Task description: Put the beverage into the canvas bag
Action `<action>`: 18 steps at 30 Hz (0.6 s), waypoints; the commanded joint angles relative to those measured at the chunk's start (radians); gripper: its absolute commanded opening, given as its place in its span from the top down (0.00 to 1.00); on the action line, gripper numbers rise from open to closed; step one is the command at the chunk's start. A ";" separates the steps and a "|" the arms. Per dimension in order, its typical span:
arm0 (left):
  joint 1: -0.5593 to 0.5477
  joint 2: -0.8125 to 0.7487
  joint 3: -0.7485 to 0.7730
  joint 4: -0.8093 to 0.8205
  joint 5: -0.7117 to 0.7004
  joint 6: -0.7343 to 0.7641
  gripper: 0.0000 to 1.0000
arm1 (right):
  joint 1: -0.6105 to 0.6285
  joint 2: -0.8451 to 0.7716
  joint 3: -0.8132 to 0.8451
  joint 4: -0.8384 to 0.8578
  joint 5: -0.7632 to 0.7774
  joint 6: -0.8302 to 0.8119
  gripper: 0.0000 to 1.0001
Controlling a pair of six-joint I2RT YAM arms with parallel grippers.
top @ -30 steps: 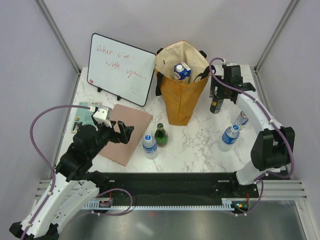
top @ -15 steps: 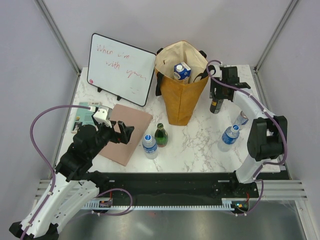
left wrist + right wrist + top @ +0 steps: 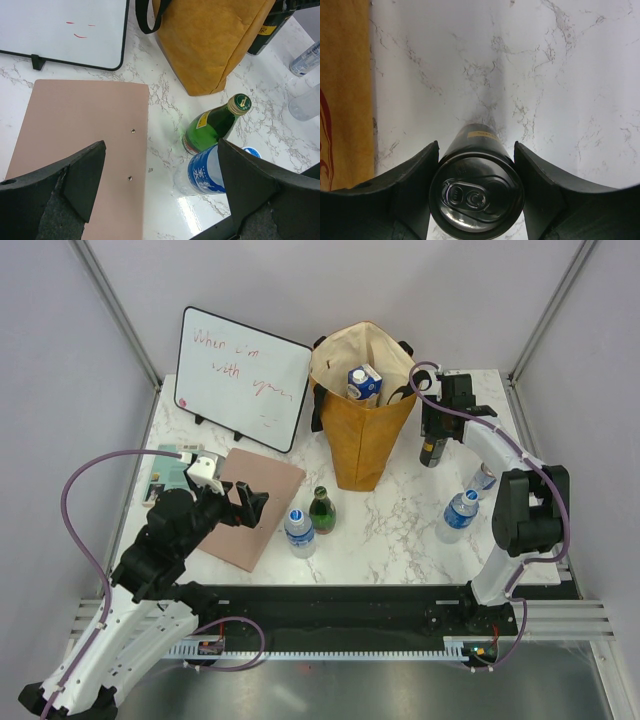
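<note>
A black beverage can (image 3: pixel 477 190) stands upright on the marble table just right of the canvas bag (image 3: pixel 362 440). My right gripper (image 3: pixel 476 165) reaches down over the can (image 3: pixel 432 450), and both fingers press against its sides. The mustard bag stands open and upright with a blue-and-white carton (image 3: pixel 364 382) inside; its side fills the left edge of the right wrist view (image 3: pixel 345 100). My left gripper (image 3: pixel 160 190) hangs open above the table's left half, holding nothing. A green glass bottle (image 3: pixel 215 125) and a blue-labelled water bottle (image 3: pixel 210 172) stand just ahead of it.
A whiteboard (image 3: pixel 242 375) leans at the back left. A pink board (image 3: pixel 265 480) lies flat under the left arm. A clear water bottle (image 3: pixel 459 515) and a small can (image 3: pixel 482 480) stand near the right arm. Frame posts rise at the back corners.
The right gripper's fingers have closed in onto the black can, and the right forearm has shifted slightly left. The left arm has stayed still.
</note>
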 commanded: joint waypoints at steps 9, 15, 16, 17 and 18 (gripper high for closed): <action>-0.005 0.003 0.001 0.037 0.009 0.019 0.01 | -0.004 -0.101 0.053 -0.073 0.102 -0.004 0.88; -0.007 0.001 0.001 0.039 0.007 0.019 0.01 | -0.006 -0.152 0.176 -0.185 0.130 0.013 1.00; -0.007 0.001 -0.001 0.037 0.007 0.019 0.01 | -0.004 -0.158 0.216 -0.199 0.134 0.013 1.00; -0.007 0.001 0.001 0.039 0.007 0.019 0.01 | -0.004 -0.163 0.236 -0.215 0.137 0.016 1.00; -0.007 0.001 0.001 0.037 0.007 0.019 0.01 | -0.004 -0.169 0.259 -0.244 0.139 0.019 1.00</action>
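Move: The right hand's fingers are already shut around the upper part of the dark can, which stands on the table. The canvas bag's middle is about 17 cm to that hand's left, some 2 cm farther out and 6 cm higher. The silver can is about 11 cm right, 8 cm back and 3 cm lower; the right-hand water bottle is some 3 cm right, 18 cm back. From the left hand, the bag lies about 25 cm ahead, 21 cm right, 5 cm below. Keeping its pinch on the dark can's upper part, the right hand stays almost still at first, then draws back about 2.5 cm and nearly 2 cm to the right, away from the canvas bag. From there it turns upward and picks up speed, rising about 4 cm to take the can off the table, the wrist tilting and turning only some 5 degrees and the fingers holding their gap. ##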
